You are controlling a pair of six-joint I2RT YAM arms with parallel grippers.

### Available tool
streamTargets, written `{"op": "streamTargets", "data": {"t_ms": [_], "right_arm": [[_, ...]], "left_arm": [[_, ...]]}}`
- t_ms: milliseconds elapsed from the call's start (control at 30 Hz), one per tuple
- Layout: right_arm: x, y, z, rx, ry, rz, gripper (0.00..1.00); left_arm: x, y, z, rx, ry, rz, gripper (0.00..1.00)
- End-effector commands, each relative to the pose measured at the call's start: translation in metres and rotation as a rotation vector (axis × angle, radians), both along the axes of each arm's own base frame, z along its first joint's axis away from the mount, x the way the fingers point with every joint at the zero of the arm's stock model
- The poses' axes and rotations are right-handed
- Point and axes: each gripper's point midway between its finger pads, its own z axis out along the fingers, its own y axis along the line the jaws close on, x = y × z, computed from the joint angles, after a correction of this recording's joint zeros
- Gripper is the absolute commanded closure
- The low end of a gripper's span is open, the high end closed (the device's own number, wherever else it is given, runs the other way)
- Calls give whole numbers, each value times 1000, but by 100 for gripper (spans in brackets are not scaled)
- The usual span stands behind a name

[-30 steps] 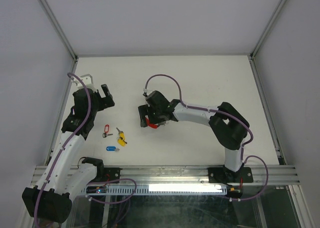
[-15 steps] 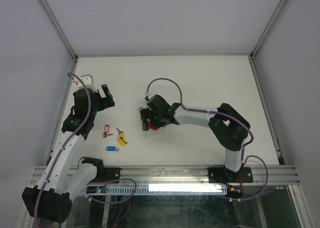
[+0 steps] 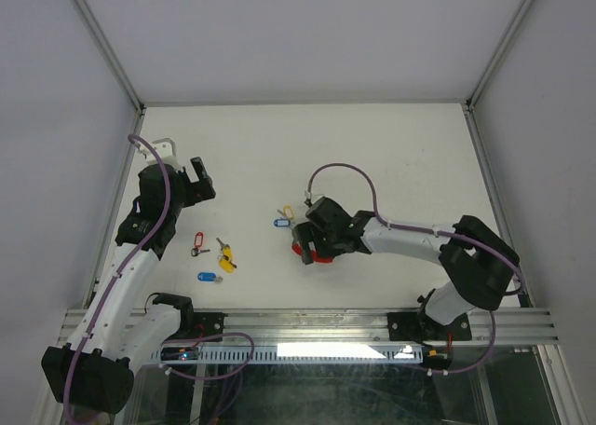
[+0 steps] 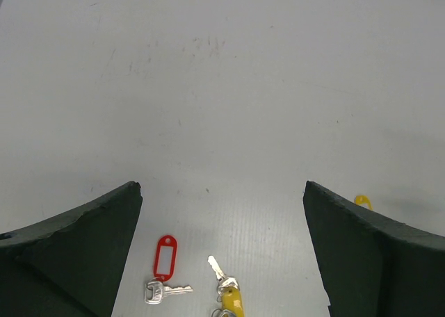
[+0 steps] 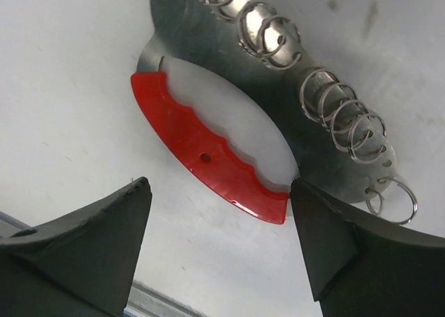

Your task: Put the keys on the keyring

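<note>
The keyring [image 5: 208, 157] is a curved red band on a silver plate with a row of small rings [image 5: 334, 112]. It lies on the table in front of my right gripper [image 5: 219, 188], which is open. The band's end touches the right fingertip, and the left finger is apart from it. From above, the keyring [image 3: 301, 252] shows red under that gripper [image 3: 309, 241]. Keys with a red tag [image 4: 165, 258] and a yellow tag [image 4: 231, 302] lie below my open left gripper [image 4: 222, 188]. A blue-tagged key [image 3: 207, 277] lies nearer the front.
A blue tag [image 3: 279, 223] and a yellow tag [image 3: 287, 212] lie just left of the right wrist. An aluminium rail [image 3: 307, 324] runs along the near edge. White walls close in the table [image 3: 372, 145] on its three other sides.
My right arm has swung right and toward the near edge, and the red keyring has shifted with it. That uncovered a blue and a yellow tag. The left arm has not moved.
</note>
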Motion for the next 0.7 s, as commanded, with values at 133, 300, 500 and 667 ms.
{"op": "streamTargets", "data": {"t_ms": [133, 300, 500, 667], "right_arm": [[-6, -78, 19, -123, -63, -125, 15], [14, -75, 64, 13, -172, -118, 15], [37, -61, 107, 147, -314, -143, 15], [44, -45, 104, 127, -265, -75, 18]], "left_arm": [[9, -2, 25, -10, -80, -23, 1], [8, -4, 25, -12, -79, -28, 1], [8, -4, 24, -12, -79, -31, 1], [7, -4, 25, -13, -83, -34, 1]]}}
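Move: The keyring, a ringed plate with a red handle, lies almost under the low right hand, its middle about 2 cm ahead, 1 cm to the right and 2 cm below. From the same hand, the blue tag on its left end is some 8 cm ahead and 9 cm left, the yellow tag about 11 cm ahead and 7 cm left. From the left hand the keyring is roughly 31 cm right, 10 cm back and 17 cm below. Rightward and slightly back, the right hand sweeps on low for about 8 cm with fingers still wide open, one fingertip against the right end of the keyring's red handle, dragging the keyring along. It then rises some 8 cm clear of the keyring, easing forward about 4 cm, and the fingers tilt up roughly 15 degrees. ##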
